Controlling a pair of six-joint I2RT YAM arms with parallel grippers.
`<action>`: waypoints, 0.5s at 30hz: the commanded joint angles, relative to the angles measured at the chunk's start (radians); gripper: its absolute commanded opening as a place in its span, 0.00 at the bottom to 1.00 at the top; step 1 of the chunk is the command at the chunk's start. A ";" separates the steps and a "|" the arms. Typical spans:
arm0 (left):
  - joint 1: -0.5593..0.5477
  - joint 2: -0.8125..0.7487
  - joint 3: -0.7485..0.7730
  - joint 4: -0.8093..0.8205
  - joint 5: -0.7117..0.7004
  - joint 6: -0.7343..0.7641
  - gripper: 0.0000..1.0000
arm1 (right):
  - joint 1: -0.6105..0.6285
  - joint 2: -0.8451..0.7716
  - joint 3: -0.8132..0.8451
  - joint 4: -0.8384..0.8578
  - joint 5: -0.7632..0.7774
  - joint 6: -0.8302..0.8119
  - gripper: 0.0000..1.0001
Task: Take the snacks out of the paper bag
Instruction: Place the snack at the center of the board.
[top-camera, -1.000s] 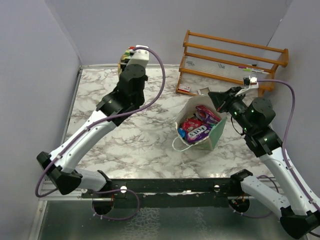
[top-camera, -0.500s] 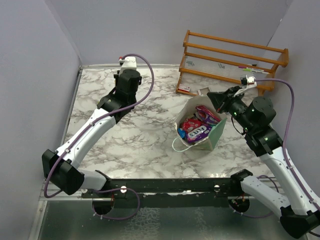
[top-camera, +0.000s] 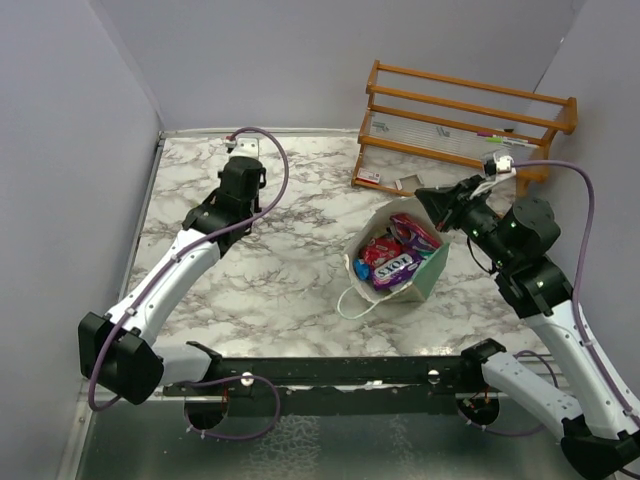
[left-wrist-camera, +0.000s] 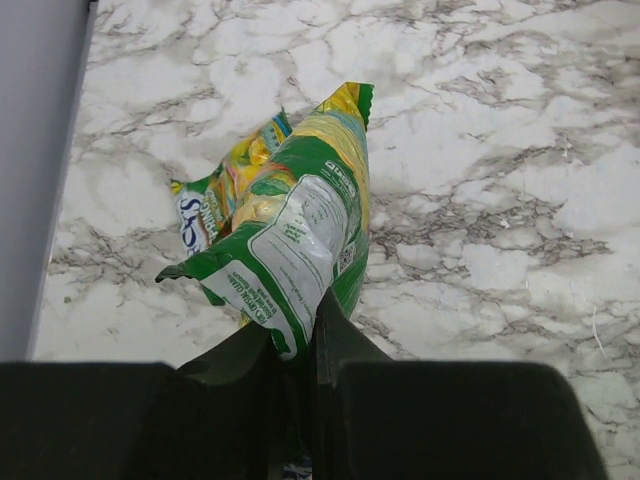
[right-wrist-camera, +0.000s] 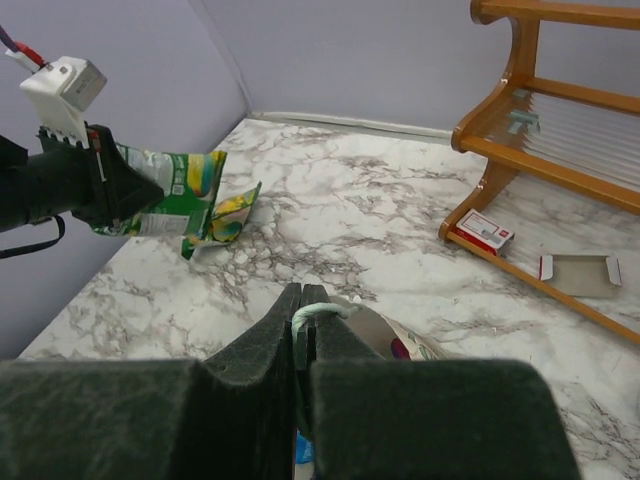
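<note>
The pale mint paper bag (top-camera: 432, 272) stands open at centre right of the marble table (top-camera: 290, 260). Inside it lie snacks: red-pink (top-camera: 380, 250) and purple (top-camera: 398, 266) packets. My right gripper (right-wrist-camera: 303, 300) is shut on the bag's white cord handle (right-wrist-camera: 322, 312) at the far rim. My left gripper (left-wrist-camera: 300, 335) is shut on the end of a green-and-white packet (left-wrist-camera: 300, 225), near the back left corner. Just beyond lies a yellow-green packet (left-wrist-camera: 215, 200) on the marble. The right wrist view shows the left gripper (right-wrist-camera: 150, 190) and both packets.
A wooden slatted rack (top-camera: 465, 120) stands at the back right. Small white-and-red cards (top-camera: 368, 178) lie at its foot, with a flat card (right-wrist-camera: 578, 268) beside them. Grey walls close the left and back edges. The bag's other handle (top-camera: 350, 305) loops toward the near edge.
My left arm has come down from high at the back and left, carrying the green packet toward the table. The bag has shifted slightly left. The right gripper stays on the handle.
</note>
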 joint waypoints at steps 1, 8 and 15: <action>0.012 -0.020 -0.003 0.029 0.119 -0.002 0.00 | 0.005 -0.011 0.031 -0.023 -0.007 -0.051 0.02; 0.043 0.063 0.015 0.020 0.228 0.019 0.00 | 0.005 -0.006 0.027 -0.035 -0.002 -0.044 0.02; 0.109 0.249 0.137 0.030 0.410 0.017 0.00 | 0.005 -0.015 0.028 -0.036 -0.015 -0.025 0.02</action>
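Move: The left hand, already holding the green snack pack, is bound for bare board about 8 cm ahead, 5 cm to its right and 22 cm below. The yellow packet already lying there is some 11 cm ahead, 6 cm left and 21 cm below. The paper bag stands roughly 35 cm to its right, 9 cm back and 16 cm lower. From the right hand, that bare spot is about 20 cm ahead, 28 cm left and 33 cm below. Still pinching the green snack pack by its end, the left hand lowers it about 5 cm towards the bare board to the right of the yellow packet, drifting right throughout and easing forward late on. Its wrist tips about 10 degrees further down and swings a little clockwise. The right hand keeps its grip on the paper bag's handle and sinks slightly. ##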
